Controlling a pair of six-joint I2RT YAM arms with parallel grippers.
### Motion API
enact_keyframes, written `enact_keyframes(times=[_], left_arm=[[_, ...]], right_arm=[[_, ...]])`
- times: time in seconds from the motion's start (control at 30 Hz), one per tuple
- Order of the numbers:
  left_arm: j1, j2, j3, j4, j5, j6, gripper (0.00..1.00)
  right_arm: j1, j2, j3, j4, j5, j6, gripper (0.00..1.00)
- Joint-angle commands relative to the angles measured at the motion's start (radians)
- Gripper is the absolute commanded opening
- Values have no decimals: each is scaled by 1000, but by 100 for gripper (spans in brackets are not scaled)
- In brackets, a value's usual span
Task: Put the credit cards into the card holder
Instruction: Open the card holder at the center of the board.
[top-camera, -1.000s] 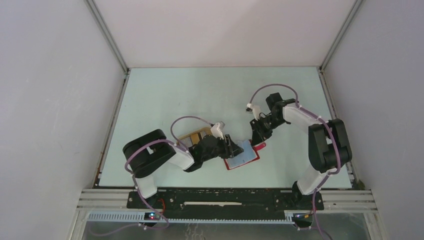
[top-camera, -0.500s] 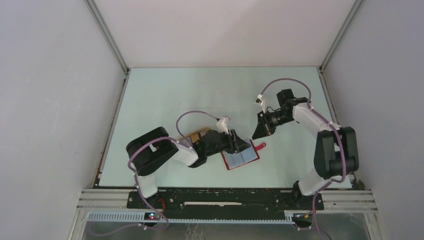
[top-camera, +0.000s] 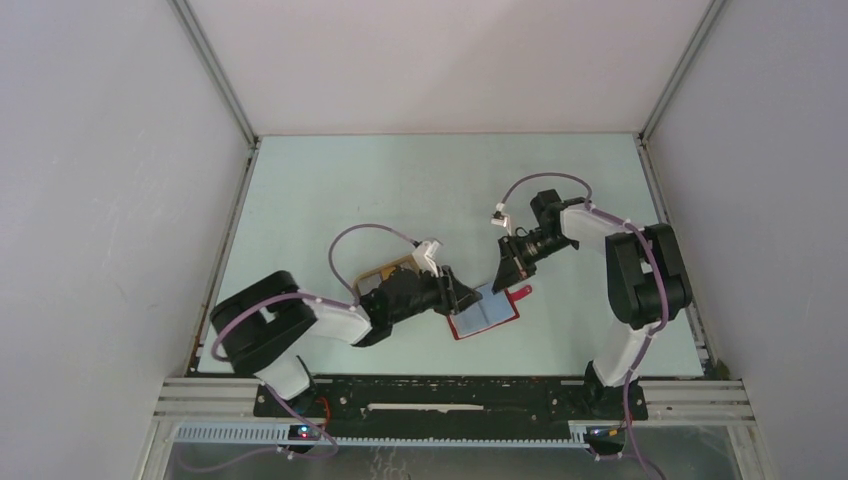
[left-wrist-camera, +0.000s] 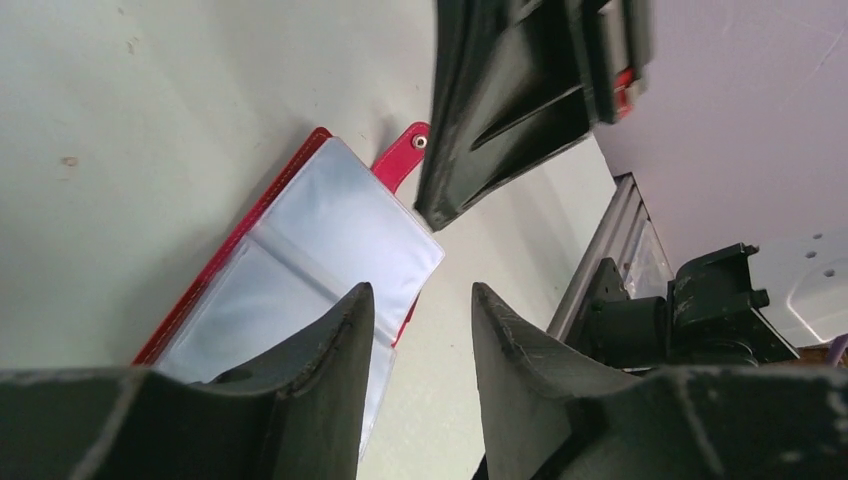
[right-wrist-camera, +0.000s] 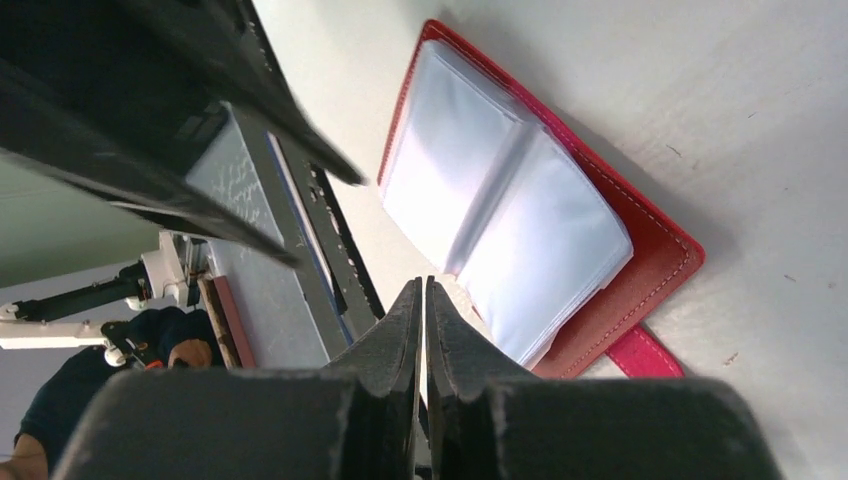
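Note:
The card holder (top-camera: 486, 313) lies open on the table, red outside with pale grey-blue pockets facing up (left-wrist-camera: 300, 250) (right-wrist-camera: 515, 215), its snap tab (left-wrist-camera: 400, 160) (right-wrist-camera: 648, 352) pointing right. My left gripper (top-camera: 462, 293) (left-wrist-camera: 420, 300) hovers open at the holder's left edge, with nothing between its fingers. My right gripper (top-camera: 503, 276) (right-wrist-camera: 421, 285) hangs over the holder's far corner beside the tab, jaws shut with no card showing between them. No credit cards can be made out in any view.
A beige tray (top-camera: 384, 271) sits behind the left arm, mostly hidden by it. In the right wrist view the left gripper's dark fingers (right-wrist-camera: 200, 100) fill the upper left. The table's metal rail (top-camera: 450, 385) runs along the near edge.
The right gripper's jaws have closed, and it has stayed near the holder's far corner. The left gripper slid forward, then drew back to the holder's left edge.

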Motion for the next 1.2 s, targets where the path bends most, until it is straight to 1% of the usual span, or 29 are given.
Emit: enact_keyframes(times=[0.0, 0.17, 0.4, 0.67, 1.0, 1.17], left_arm=[[-12, -159, -56, -131, -110, 77, 47], [-34, -222, -75, -245, -134, 42, 48], [-49, -196, -40, -314, -160, -13, 50], [-58, -139, -5, -339, -155, -38, 50], [-61, -120, 12, -352, -152, -44, 51], [-68, -141, 5, -351, -164, -41, 50]], right_arm=[[35, 44, 28, 24, 70, 29, 11], [68, 63, 34, 22, 139, 22, 11], [97, 82, 34, 41, 206, 33, 11], [98, 96, 34, 43, 228, 35, 11], [100, 108, 34, 47, 246, 34, 11], [101, 112, 34, 46, 250, 33, 11]])
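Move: The open card holder lies under both my hands. From my left hand its left sleeves are about 3 cm to the left and 7 cm below; the basket is some 18 cm left and 7 cm ahead. My right hand has the holder's right sleeve about 6 cm below, 1 cm back and 1 cm right. The strap is roughly 5 cm right of that hand and 1 cm ahead. I lower my right hand almost 6 cm onto the right sleeve, fingers still shut, drawing back slightly as the tips dip about 15 degrees. My left hand rises about 2 cm while swinging left, then sinks past its starting height and draws back, ending over the left sleeves, tips dipped and fingers half open. ##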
